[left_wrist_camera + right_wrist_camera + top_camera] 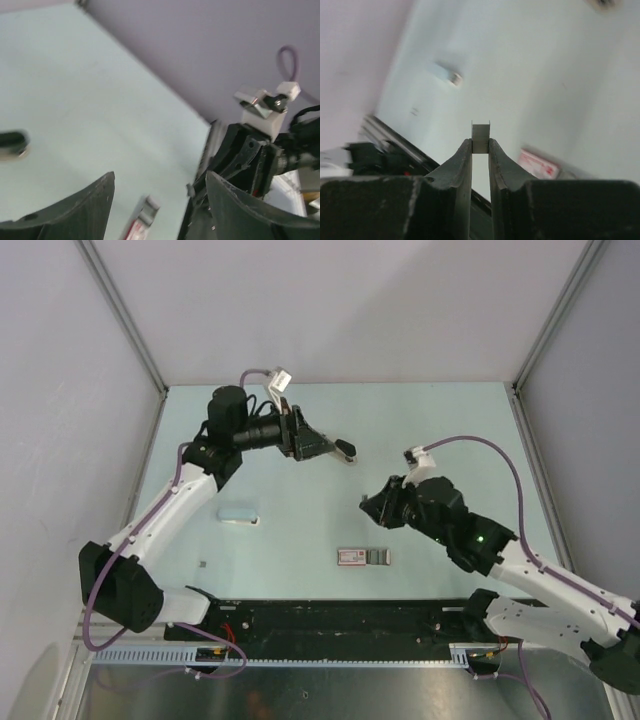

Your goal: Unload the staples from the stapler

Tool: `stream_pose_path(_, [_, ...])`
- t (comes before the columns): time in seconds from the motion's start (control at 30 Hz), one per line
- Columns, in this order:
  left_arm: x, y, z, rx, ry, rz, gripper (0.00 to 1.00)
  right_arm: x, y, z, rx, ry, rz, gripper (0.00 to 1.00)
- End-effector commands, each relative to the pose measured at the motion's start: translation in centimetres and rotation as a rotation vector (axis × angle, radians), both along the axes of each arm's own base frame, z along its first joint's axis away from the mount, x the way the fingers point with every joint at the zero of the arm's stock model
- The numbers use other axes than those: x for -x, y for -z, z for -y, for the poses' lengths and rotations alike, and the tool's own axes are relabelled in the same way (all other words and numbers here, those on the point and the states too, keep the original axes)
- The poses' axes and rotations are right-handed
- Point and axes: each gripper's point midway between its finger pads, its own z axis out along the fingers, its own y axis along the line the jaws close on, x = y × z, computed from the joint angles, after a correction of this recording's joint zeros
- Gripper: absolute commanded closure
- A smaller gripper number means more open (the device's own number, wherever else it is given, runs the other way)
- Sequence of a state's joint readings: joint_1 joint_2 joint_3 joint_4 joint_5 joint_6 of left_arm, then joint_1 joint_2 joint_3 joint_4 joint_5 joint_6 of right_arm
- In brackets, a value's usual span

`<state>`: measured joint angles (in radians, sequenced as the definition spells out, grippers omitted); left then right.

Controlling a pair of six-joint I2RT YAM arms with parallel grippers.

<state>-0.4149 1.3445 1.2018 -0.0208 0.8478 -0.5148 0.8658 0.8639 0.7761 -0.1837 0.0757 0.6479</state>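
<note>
The stapler point(238, 515) lies on the pale green table at the left, apart from both grippers. It also shows small and blurred in the right wrist view point(446, 73). My right gripper point(368, 505) is raised over the middle of the table, and in its wrist view point(480, 142) it is shut on a short silver strip of staples point(481, 131) that sticks out past the fingertips. My left gripper point(335, 448) is held high at the back centre. In its wrist view point(159, 175) the jaws stand wide apart with nothing between them.
A flat pink-and-white box point(363, 556) lies near the front middle, also seen in the left wrist view point(136, 225) and the right wrist view point(540, 164). A blurred object, dark above and pale below point(12, 144), shows at the left. A black rail point(340, 618) runs along the near edge.
</note>
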Motion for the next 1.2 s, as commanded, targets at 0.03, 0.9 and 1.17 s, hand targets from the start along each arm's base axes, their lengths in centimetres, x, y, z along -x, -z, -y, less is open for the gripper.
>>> stream_pose_path(0.03, [-1.5, 8.0, -3.5, -0.356, -0.090, 0.082, 0.23, 2.3, 9.9, 2.7, 0.331, 0.097, -0.249, 0.97])
stream_pose_path(0.9, [1.5, 11.2, -4.4, -0.421, -0.019, 0.071, 0.27, 4.1, 20.1, 4.4, 0.589, 0.207, -0.450, 0.98])
stream_pose_path(1.17, [1.7, 11.1, -4.3, -0.417, -0.014, 0.077, 0.27, 4.4, 20.7, 4.7, 0.610, 0.208, -0.469, 0.98])
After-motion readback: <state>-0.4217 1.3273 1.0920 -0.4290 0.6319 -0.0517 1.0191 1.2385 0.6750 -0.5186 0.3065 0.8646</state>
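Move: The right hand holds the staples. The staple box lies about 4 cm back from it, 2 cm to its right and 24 cm below. At the same depth are the stapler, some 26 cm ahead and 4 cm left, and the pale blue block, about 6 cm ahead and 25 cm left. From the empty left hand the box is roughly 12 cm back, 5 cm right and 32 cm below. Still pinching the staples, the right hand sinks some 20 cm, tipping down over the box; left lowers 12. ##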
